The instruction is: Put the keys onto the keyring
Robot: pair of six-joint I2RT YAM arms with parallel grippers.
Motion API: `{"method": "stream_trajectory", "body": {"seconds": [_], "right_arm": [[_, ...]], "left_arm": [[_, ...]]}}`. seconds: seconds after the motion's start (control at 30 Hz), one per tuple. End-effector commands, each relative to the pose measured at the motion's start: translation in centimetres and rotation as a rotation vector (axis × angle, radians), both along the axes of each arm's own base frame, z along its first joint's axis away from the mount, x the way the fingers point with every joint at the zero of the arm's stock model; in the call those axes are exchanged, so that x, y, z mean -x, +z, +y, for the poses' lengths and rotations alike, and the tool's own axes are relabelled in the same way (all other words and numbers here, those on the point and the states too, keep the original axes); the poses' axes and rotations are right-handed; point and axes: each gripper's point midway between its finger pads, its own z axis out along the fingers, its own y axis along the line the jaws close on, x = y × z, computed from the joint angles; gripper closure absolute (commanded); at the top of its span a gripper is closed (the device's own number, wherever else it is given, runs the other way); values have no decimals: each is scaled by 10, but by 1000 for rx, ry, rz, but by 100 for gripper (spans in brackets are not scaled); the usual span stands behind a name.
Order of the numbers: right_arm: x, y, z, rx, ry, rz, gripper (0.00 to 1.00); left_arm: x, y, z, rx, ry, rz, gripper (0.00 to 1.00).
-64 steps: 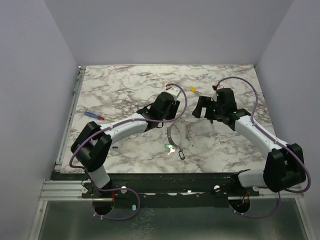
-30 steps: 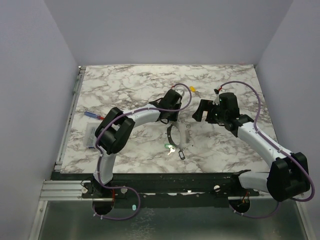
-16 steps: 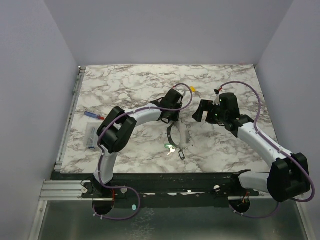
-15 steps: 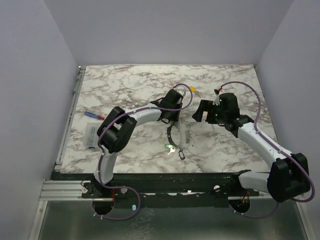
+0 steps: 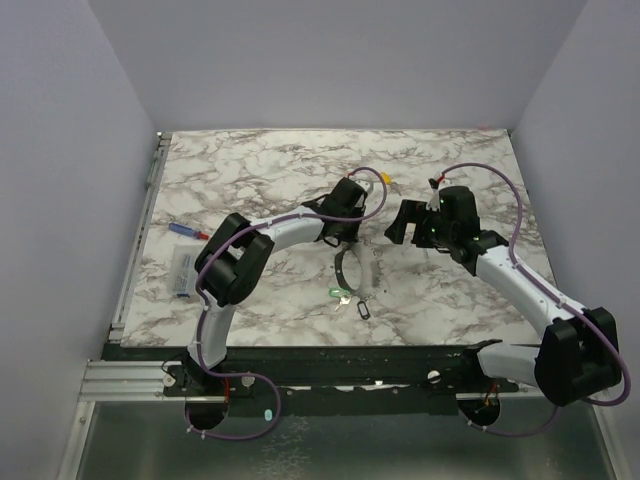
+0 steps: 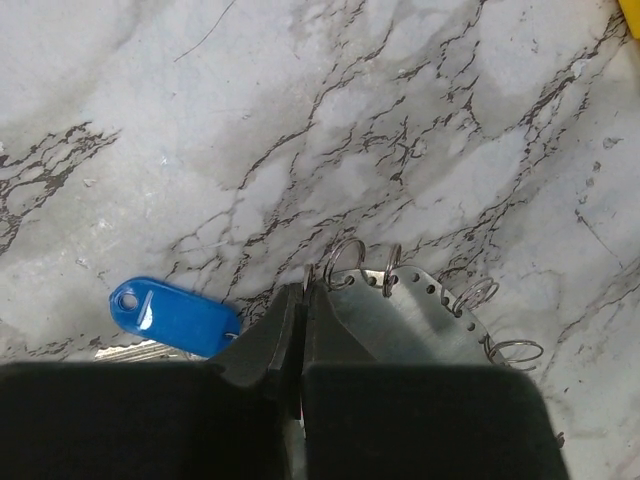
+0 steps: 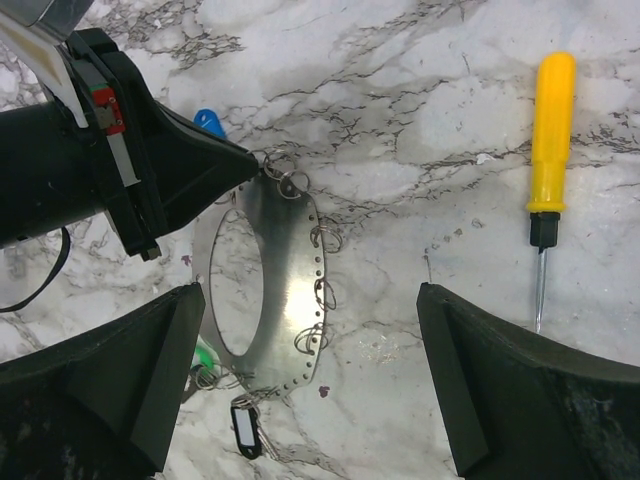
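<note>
The keyring (image 5: 340,270) is a flat silver ring plate (image 7: 295,270) with small wire rings along its edge, lying mid-table. My left gripper (image 6: 303,290) is at its far edge (image 6: 400,320), shut on one small wire ring there. A blue-headed key (image 6: 170,315) lies just left of the left fingers and also shows in the right wrist view (image 7: 208,122). A green key (image 7: 205,355) and a black key (image 7: 243,428) hang on rings at the plate's near end. My right gripper (image 7: 310,295) hovers open above the plate's right side, holding nothing.
A yellow-handled tool (image 7: 550,130) lies right of the plate, seen in the top view (image 5: 384,178) under the right gripper. A blue-and-red stick (image 5: 187,231) and a clear packet (image 5: 181,272) lie near the table's left edge.
The left jaws have closed at the plate's far edge. Over two seconds the left arm has swung in to that spot. The right arm has barely moved.
</note>
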Motion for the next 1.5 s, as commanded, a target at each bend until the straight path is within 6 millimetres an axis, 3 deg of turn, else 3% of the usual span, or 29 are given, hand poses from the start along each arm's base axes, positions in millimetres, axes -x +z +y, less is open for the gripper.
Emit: {"method": "stream_trajectory", "body": {"seconds": [0.0,0.27,0.53,0.7,1.2,1.27,1.47], "right_arm": [[2,13,5,-20,33,-50,0],[13,54,17,-102,133,-237,0],[40,130,22,-196,240,-662,1],[73,169,35,-272,393,-901,7],[122,193,72,-389,792,-983,26],[125,190,79,-362,873,-1001,27],[115,172,94,-291,1057,-975,27]], "left_arm": [[-2,30,-3,1,-53,-54,100],[7,74,9,-34,-146,-116,100],[35,126,18,6,-244,-143,100],[60,163,20,59,-311,-122,100],[126,242,61,-28,-413,-162,100],[131,241,72,-81,-401,-172,100],[140,214,102,-372,-357,-161,100]]}}
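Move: My left fingers are already shut on the far end of the keyring (the metal plate edged with rings), whose middle lies about 7 cm back, 1 cm right and 3 cm below. The blue tag is some 2 cm ahead and 3 cm left, the green tag 12 cm back and 2 cm left, the black tag 17 cm back and 3 cm right. From my open right hand, the keyring's middle is about 9 cm left, 1 cm back and 12 cm below; the yellow screwdriver is 5 cm ahead, 8 cm right. Keeping my pinch on the keyring's end, I lift it with my left hand about 23 cm, drawing it back and somewhat left while turning clockwise. My right hand rises with it, also going back and left; it tips its fingers up from their downward slant, swings them counter-clockwise and narrows them partway, aiming them at the keyring's held end without touching it. ##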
